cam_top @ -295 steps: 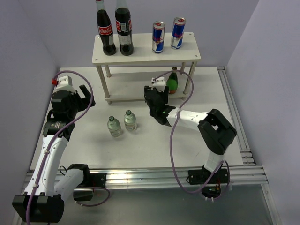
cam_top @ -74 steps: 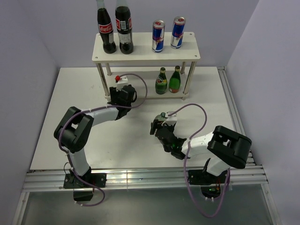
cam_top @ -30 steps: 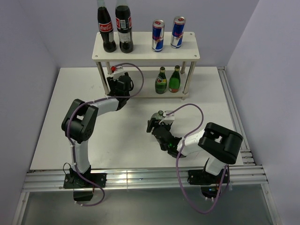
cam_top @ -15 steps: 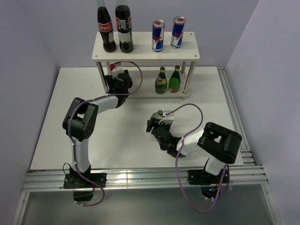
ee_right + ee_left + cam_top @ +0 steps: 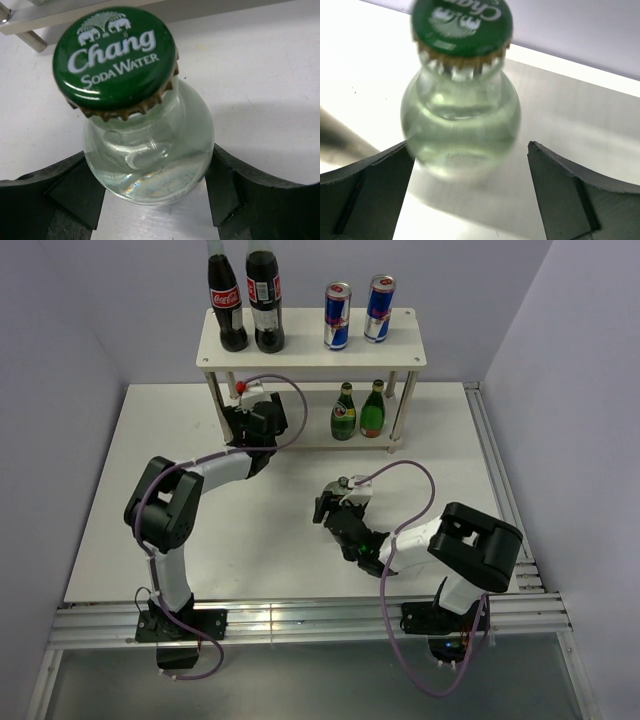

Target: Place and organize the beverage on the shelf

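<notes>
My left gripper (image 5: 250, 402) reaches under the left end of the cream shelf (image 5: 310, 350). In its wrist view it (image 5: 469, 150) is open around an upright clear bottle (image 5: 460, 115) with a green cap, and the right finger (image 5: 560, 190) stands well off the glass. This bottle is hidden in the top view. My right gripper (image 5: 335, 505) is out on the table, shut on a second clear bottle (image 5: 147, 155) with a green Chang cap (image 5: 343, 481). Two blue-and-silver cans (image 5: 338, 318) stand on the top board, and two green bottles (image 5: 344, 412) stand on the lower board.
Two tall cola bottles (image 5: 245, 302) stand at the top board's left end. The shelf's left legs (image 5: 214, 400) are close beside my left wrist. Purple cables loop over both arms. A metal rail (image 5: 300, 620) runs along the table's near edge.
My left gripper's jaws are open around the clear bottle at the shelf, and its arm has moved in from the left. The right arm has moved from the shelf out over the table.
</notes>
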You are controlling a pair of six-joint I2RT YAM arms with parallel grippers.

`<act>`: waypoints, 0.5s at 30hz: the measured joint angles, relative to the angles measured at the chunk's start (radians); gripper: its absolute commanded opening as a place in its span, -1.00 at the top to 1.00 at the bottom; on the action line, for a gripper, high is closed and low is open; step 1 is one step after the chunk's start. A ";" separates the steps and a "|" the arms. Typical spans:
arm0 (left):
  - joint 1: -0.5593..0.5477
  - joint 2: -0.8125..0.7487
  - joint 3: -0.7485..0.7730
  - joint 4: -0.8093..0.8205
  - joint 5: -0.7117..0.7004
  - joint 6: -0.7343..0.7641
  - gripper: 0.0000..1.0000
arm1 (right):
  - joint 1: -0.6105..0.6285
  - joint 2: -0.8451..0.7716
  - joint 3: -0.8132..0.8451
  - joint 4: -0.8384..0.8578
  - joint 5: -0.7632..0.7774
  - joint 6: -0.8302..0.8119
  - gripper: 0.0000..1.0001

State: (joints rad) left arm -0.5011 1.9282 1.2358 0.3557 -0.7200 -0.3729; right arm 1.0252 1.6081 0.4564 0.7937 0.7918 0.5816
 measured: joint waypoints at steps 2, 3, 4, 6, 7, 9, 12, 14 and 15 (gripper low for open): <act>-0.014 -0.040 -0.024 -0.012 -0.006 -0.014 -0.99 | 0.005 -0.017 -0.001 -0.031 0.000 0.003 1.00; -0.019 -0.056 -0.032 -0.018 -0.010 -0.016 -0.99 | 0.009 -0.027 -0.002 -0.049 0.000 0.005 1.00; -0.026 -0.076 -0.043 -0.023 -0.011 -0.021 -0.99 | 0.014 -0.039 -0.003 -0.069 0.001 0.005 1.00; -0.037 -0.112 -0.069 -0.032 -0.015 -0.036 -0.99 | 0.027 -0.063 -0.003 -0.112 0.001 0.004 1.00; -0.042 -0.133 -0.084 -0.039 -0.019 -0.043 -0.99 | 0.032 -0.072 -0.003 -0.132 0.001 0.003 1.00; -0.056 -0.180 -0.121 -0.066 -0.029 -0.064 -0.99 | 0.042 -0.095 -0.002 -0.174 -0.001 -0.001 1.00; -0.088 -0.287 -0.198 -0.145 -0.048 -0.110 -0.99 | 0.046 -0.121 0.016 -0.253 -0.014 -0.030 1.00; -0.116 -0.376 -0.248 -0.212 -0.057 -0.144 -0.99 | 0.047 -0.123 0.053 -0.312 -0.023 -0.066 1.00; -0.132 -0.433 -0.276 -0.246 -0.064 -0.165 -0.99 | 0.047 -0.122 0.079 -0.341 -0.029 -0.084 1.00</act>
State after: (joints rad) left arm -0.6331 1.4952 0.9600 0.1101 -0.7837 -0.5377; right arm 1.0718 1.4857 0.5358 0.4526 0.7628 0.4973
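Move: The soda water bottle just set on the lower board stands between the left hand's open fingers, about 3 cm ahead and 1 cm left. The shelf post is some 7 cm left and 3 cm back of that hand; the labelled green bottle is about 3 cm ahead, 24 cm right. The right hand already holds the second soda water; the board's free spot lies some 25 cm ahead and 16 cm left, the labelled green bottle 25 cm straight ahead. The placed soda water bottle is left behind as the left hand, fingers staying wide open, draws back out of the shelf by about 11 cm, gathering speed and rising some 4 cm. The second one stays gripped at its shoulder while the right hand eases back about 2 cm, rolling some 10 degrees with its right side rising and swinging slightly counter-clockwise, then begins to rise. ##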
